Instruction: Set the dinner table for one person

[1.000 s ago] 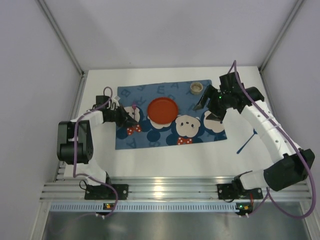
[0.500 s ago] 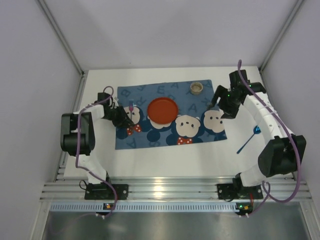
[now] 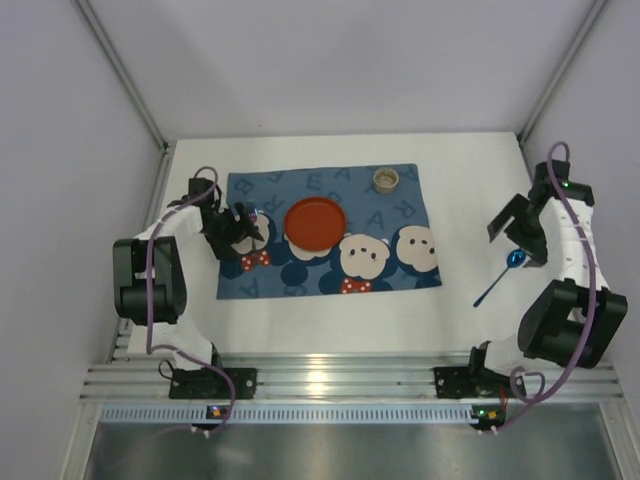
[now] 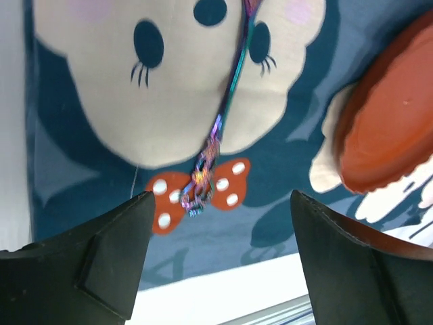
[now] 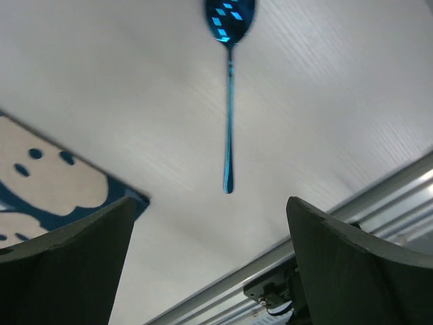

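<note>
The white dinner table (image 3: 470,180) carries a blue mouse-print mat (image 3: 300,278). On the mat are a red plate (image 3: 315,222), also in the left wrist view (image 4: 389,128), and a small round cup (image 3: 386,179). An iridescent fork (image 4: 230,95) lies on the mat left of the plate. My left gripper (image 3: 243,222) (image 4: 220,223) hovers open just over the fork's near end, holding nothing. A blue spoon (image 3: 497,282) (image 5: 229,122) lies on the bare table right of the mat. My right gripper (image 3: 520,238) (image 5: 210,210) is open above the spoon's bowl end.
Grey walls close in the table on the left, back and right. An aluminium rail (image 3: 350,380) with both arm bases runs along the near edge. The mat's near right corner (image 5: 132,200) shows beside my right gripper's left finger.
My left gripper has opened and let go of the fork on the mat. The mat and its contents shifted slightly left. My right arm swung right, off the mat, to above the spoon.
</note>
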### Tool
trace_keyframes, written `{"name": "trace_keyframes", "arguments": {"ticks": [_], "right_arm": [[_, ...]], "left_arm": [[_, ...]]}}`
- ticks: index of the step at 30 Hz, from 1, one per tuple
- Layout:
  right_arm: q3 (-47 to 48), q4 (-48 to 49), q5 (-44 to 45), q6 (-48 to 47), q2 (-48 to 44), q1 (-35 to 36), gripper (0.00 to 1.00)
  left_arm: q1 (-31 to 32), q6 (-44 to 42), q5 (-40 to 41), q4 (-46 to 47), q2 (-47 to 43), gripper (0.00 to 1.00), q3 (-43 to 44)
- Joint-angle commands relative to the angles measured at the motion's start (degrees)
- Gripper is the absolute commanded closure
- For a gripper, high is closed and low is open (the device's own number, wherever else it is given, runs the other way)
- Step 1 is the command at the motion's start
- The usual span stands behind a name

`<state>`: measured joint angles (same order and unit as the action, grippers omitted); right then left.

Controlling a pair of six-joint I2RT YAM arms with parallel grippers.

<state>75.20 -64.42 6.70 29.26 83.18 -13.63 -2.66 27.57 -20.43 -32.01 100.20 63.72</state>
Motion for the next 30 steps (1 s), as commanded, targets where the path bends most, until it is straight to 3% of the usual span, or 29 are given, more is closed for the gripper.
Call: {"name": "trace_keyframes", "arguments": {"ticks": [1, 9, 11, 14, 22, 25, 30], "right_arm": [[-5.66, -2.2, 3.94, -3.94, -2.5, -6.31, 0.07], [-14.38, 6.67, 2.1, -3.51, 3.47, -7.03, 0.14], [-13.77, 8.87, 1.57, -3.24, 6.37, -7.03, 0.17], [-11.05, 10.98, 1.21, -2.19, 10.15, -7.11, 0.29], [-3.58, 13.8, 2.26, -2.01, 21.4, -8.52, 0.41], [-0.85, 14.06, 3.93, -2.62, 24.92, -8.78, 0.5], [-1.54, 15.64, 4.47, -3.06, 27.13, -8.61, 0.78]], "left_arm": [[0.19, 2.48, 1.18, -2.45, -9.04, 0.14, -1.32], [2.39, 3.63, -1.55, -2.44, -17.32, 0.14, -6.33], [2.48, 3.54, -1.46, -2.36, -18.64, 0.14, -7.29], [3.97, 3.28, -2.25, -2.62, -18.47, 0.15, -7.82], [3.97, 2.57, -1.38, -4.02, -20.4, 0.16, -7.82], [3.97, 2.84, -0.76, -4.81, -21.19, 0.16, -8.26], [3.97, 3.1, 0.65, -6.05, -22.77, 0.16, -8.53]]}}
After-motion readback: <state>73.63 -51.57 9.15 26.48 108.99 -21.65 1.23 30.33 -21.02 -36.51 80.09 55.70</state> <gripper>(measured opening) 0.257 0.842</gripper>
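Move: The spoon on the bare table is the right gripper's target: its middle lies about 14 cm below, 1 cm back and 4 cm to the right, its bowl some 4 cm ahead and 8 cm right. From that hand the cup stands roughly 22 cm ahead and 21 cm left, the plate about 12 cm ahead and 36 cm left. From the left gripper the spoon is some 55 cm right and 10 cm back; the fork lies just below it, 3 cm ahead and 2 cm right. Bring the right gripper down about 13 cm to the spoon's neck just behind the bowl, swinging back some 7 cm first, then forward again and to the right, tilting the fingers to near vertical and closing them most of the way around the neck. Meanwhile lift the open left gripper clear of the fork, about 6 cm up and 5 cm back. ##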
